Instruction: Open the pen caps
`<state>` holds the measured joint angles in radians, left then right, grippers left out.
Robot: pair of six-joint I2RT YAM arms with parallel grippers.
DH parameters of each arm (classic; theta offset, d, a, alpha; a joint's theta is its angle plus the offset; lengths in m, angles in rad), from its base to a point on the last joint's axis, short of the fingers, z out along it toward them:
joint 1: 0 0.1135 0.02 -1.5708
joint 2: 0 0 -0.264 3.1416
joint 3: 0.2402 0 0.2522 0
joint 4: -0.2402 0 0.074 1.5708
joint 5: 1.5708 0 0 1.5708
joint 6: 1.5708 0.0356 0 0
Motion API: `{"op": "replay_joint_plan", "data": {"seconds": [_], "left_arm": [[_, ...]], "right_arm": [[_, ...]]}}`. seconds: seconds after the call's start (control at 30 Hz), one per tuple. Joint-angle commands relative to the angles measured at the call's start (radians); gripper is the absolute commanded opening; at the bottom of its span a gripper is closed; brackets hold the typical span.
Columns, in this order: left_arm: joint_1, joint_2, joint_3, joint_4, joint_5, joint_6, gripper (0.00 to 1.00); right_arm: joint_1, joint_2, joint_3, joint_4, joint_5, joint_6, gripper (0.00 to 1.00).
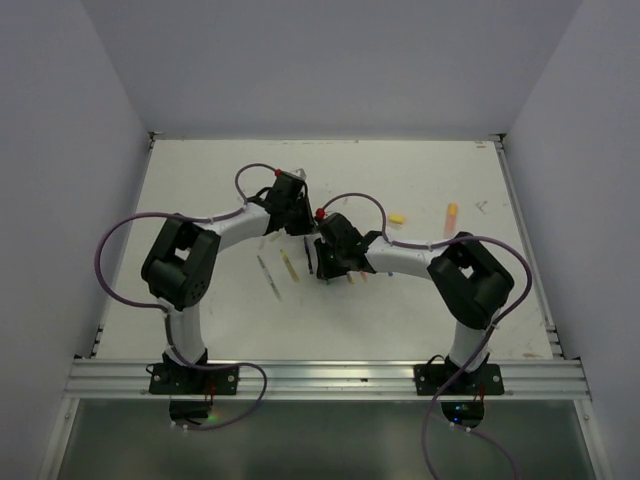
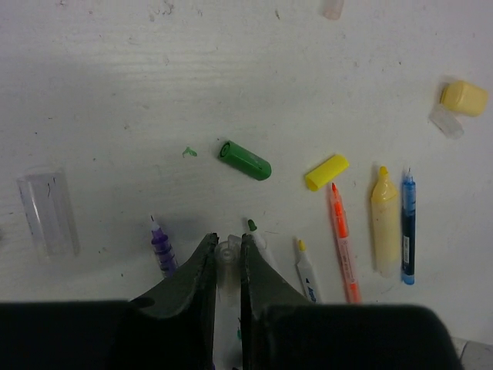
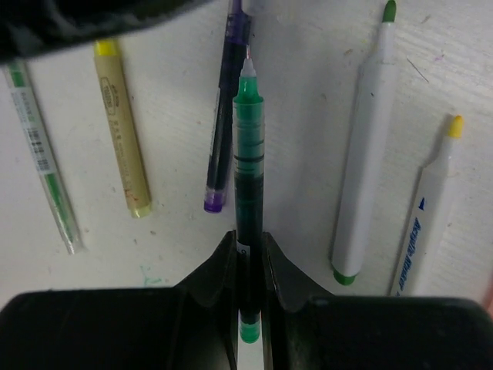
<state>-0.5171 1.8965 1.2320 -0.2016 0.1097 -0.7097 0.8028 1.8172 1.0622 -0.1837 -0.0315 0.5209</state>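
In the left wrist view my left gripper (image 2: 227, 239) is shut on a clear pen cap (image 2: 226, 258), held just above the table. My right gripper (image 3: 248, 237) is shut on the barrel of a green pen (image 3: 248, 146) whose bare fine tip points away from the jaws. Both grippers meet near the table's middle. Loose pen caps lie ahead of the left gripper: a green one (image 2: 245, 160), a yellow one (image 2: 326, 171), another yellow one (image 2: 464, 98) and a clear one (image 2: 48, 212). Uncapped pens lie nearby: orange (image 2: 343, 239), yellow highlighter (image 2: 384, 223), blue (image 2: 407, 227), purple (image 2: 162, 248).
Under the right gripper lie a purple pen (image 3: 225, 116), a pale yellow pen (image 3: 122, 127), a thin clear green pen (image 3: 42, 154) and two white markers (image 3: 366, 139). On the white table (image 1: 400, 310) a yellow cap (image 1: 397, 217) and an orange pen (image 1: 452, 213) lie further right.
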Motion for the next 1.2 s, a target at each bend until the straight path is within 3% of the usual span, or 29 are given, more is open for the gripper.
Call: {"op": "replay_joint_plan", "data": {"seconds": [0.0, 0.13, 0.3, 0.5, 0.7, 0.83, 1.0, 1.17], "left_arm": [[0.005, 0.03, 0.063, -0.042, 0.005, 0.032, 0.16], [0.006, 0.045, 0.066, -0.051, -0.005, 0.032, 0.28], [0.008, 0.053, 0.07, -0.065, -0.013, 0.027, 0.33], [0.014, -0.008, 0.083, -0.073, -0.028, 0.015, 0.41], [0.026, -0.143, 0.115, -0.088, -0.067, 0.029, 0.56], [0.028, -0.261, 0.112, -0.094, -0.103, 0.059, 0.74], [0.028, -0.388, 0.046, -0.087, -0.154, 0.111, 0.96], [0.028, -0.542, -0.055, -0.078, -0.208, 0.173, 1.0]], "right_arm": [[-0.001, 0.036, 0.056, -0.036, 0.054, 0.025, 0.07], [-0.001, 0.053, 0.074, -0.068, 0.064, 0.03, 0.18], [-0.001, 0.034, 0.071, -0.085, 0.07, 0.034, 0.36], [-0.001, -0.051, 0.111, -0.152, 0.077, 0.015, 0.47], [-0.036, -0.191, 0.18, -0.292, 0.251, -0.038, 0.62], [-0.152, -0.243, 0.188, -0.368, 0.3, -0.045, 0.7], [-0.394, -0.26, 0.165, -0.396, 0.318, -0.019, 0.79], [-0.609, -0.202, 0.173, -0.404, 0.311, 0.005, 0.84]]}}
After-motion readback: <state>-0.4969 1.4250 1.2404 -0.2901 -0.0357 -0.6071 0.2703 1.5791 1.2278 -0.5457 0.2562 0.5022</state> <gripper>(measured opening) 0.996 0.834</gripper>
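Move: The left hand holds the clear cap about 3 cm above its landing spot; from this hand the green cap lies some 3 cm ahead and 2 right, the purple pen 5 back and 2 left. The right hand grips the green pen, whose resting place centres about 3 cm ahead, 1 left and 1 below; from this hand the purple pen lies roughly 6 ahead and 4 left, the white marker 6 ahead and 3 right. Both hands open, freeing cap and pen; left rises about 20 cm, right sweeps 25 cm rightward and forward. ##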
